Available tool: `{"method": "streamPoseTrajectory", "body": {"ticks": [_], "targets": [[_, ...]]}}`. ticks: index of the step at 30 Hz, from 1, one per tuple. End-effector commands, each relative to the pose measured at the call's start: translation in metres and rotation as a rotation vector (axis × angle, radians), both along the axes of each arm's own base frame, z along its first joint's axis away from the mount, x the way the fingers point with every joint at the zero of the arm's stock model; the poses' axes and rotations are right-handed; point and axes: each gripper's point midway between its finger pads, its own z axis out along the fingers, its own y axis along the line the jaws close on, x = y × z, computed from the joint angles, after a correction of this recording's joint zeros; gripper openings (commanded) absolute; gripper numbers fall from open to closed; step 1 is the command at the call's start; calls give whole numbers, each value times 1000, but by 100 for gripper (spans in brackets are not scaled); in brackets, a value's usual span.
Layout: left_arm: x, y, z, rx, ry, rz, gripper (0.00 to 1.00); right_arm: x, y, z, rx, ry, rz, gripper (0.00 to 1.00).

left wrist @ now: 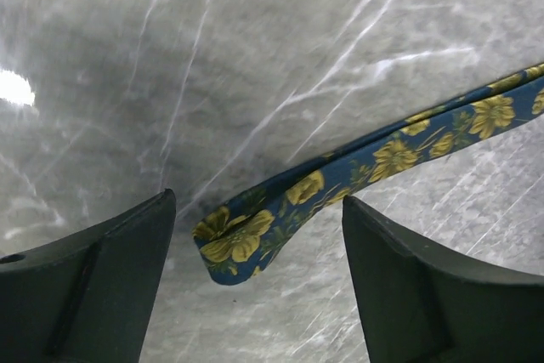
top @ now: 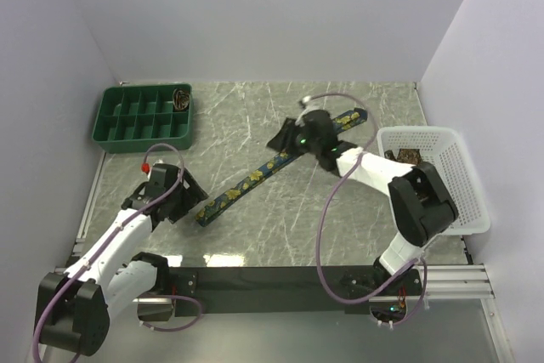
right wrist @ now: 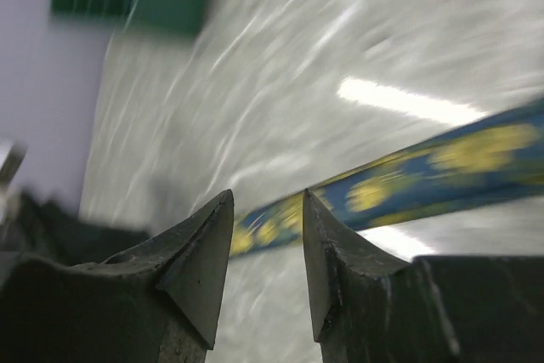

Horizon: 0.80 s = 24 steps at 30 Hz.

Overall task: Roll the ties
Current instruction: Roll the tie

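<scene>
A dark navy tie (top: 272,167) with yellow flowers lies diagonally across the marble table. Its near end (left wrist: 246,240) rests between the wide-apart fingers of my left gripper (left wrist: 259,206), which is open and not pinching it; the same gripper shows in the top view (top: 189,201). My right gripper (top: 285,138) hovers over the tie's upper half. In the right wrist view the tie (right wrist: 408,176) runs blurred behind the gripper (right wrist: 265,203), whose fingers stand apart with nothing between them. A rolled brown tie (top: 181,99) sits in the green tray.
The green compartment tray (top: 127,121) stands at the back left. A white mesh basket (top: 459,172) at the right holds a brown patterned bundle (top: 406,156). Walls close in the left, back and right sides.
</scene>
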Motion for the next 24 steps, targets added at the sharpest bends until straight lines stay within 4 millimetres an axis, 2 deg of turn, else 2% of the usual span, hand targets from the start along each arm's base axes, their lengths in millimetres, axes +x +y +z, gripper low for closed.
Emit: {"method": "streamPoseTrajectory", "body": {"ticks": [1,4,8,10,12,13,17,19,21,22,24], "targets": [[-8,-8,-4,-72,24,34,84,-42,53,2,44,-36,249,45],[-15,-12,-12,-105,51,44,82,-52,58,-12,76,5,238,44],[-28,-19,-29,-164,86,60,73,-57,59,-17,95,12,242,44],[-29,-23,-32,-190,88,63,70,-60,57,-21,84,14,247,44],[-31,-25,-36,-194,90,65,60,-61,55,-23,74,13,245,44],[-28,-26,-34,-200,74,63,58,-60,53,-24,66,9,240,44],[-18,-32,-32,-214,43,39,38,-60,52,-28,52,9,241,44],[-5,-36,-24,-218,6,25,36,-57,50,-28,39,1,230,44],[2,-37,-29,-197,18,8,33,-54,44,-26,26,-2,200,43],[14,-40,-21,-198,-7,1,29,-53,41,-25,21,-3,188,43],[19,-41,-27,-172,22,-24,28,-54,40,-18,18,-20,191,43]]}}
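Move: The blue flowered tie's near end lies about 2 cm back and 3 cm right of the open left gripper, some 5 cm below it. From there the tie runs obliquely out to its far end, about 25 cm ahead and 42 cm right of that gripper. The green tray's middle is some 23 cm ahead and 12 cm left of it. From the right hand, the near end is roughly 18 cm back, 18 cm left and 14 cm below. Bring the left gripper down about 4 cm over the tie's near end, first easing back some 3 cm, then working right and closing the wide-open fingers to pinch the end, going forward again about 2 cm. Roll its left side down some 10 degrees. Swing the half-open right gripper back, left and down about 9 cm in all, then hold it over the tie. ##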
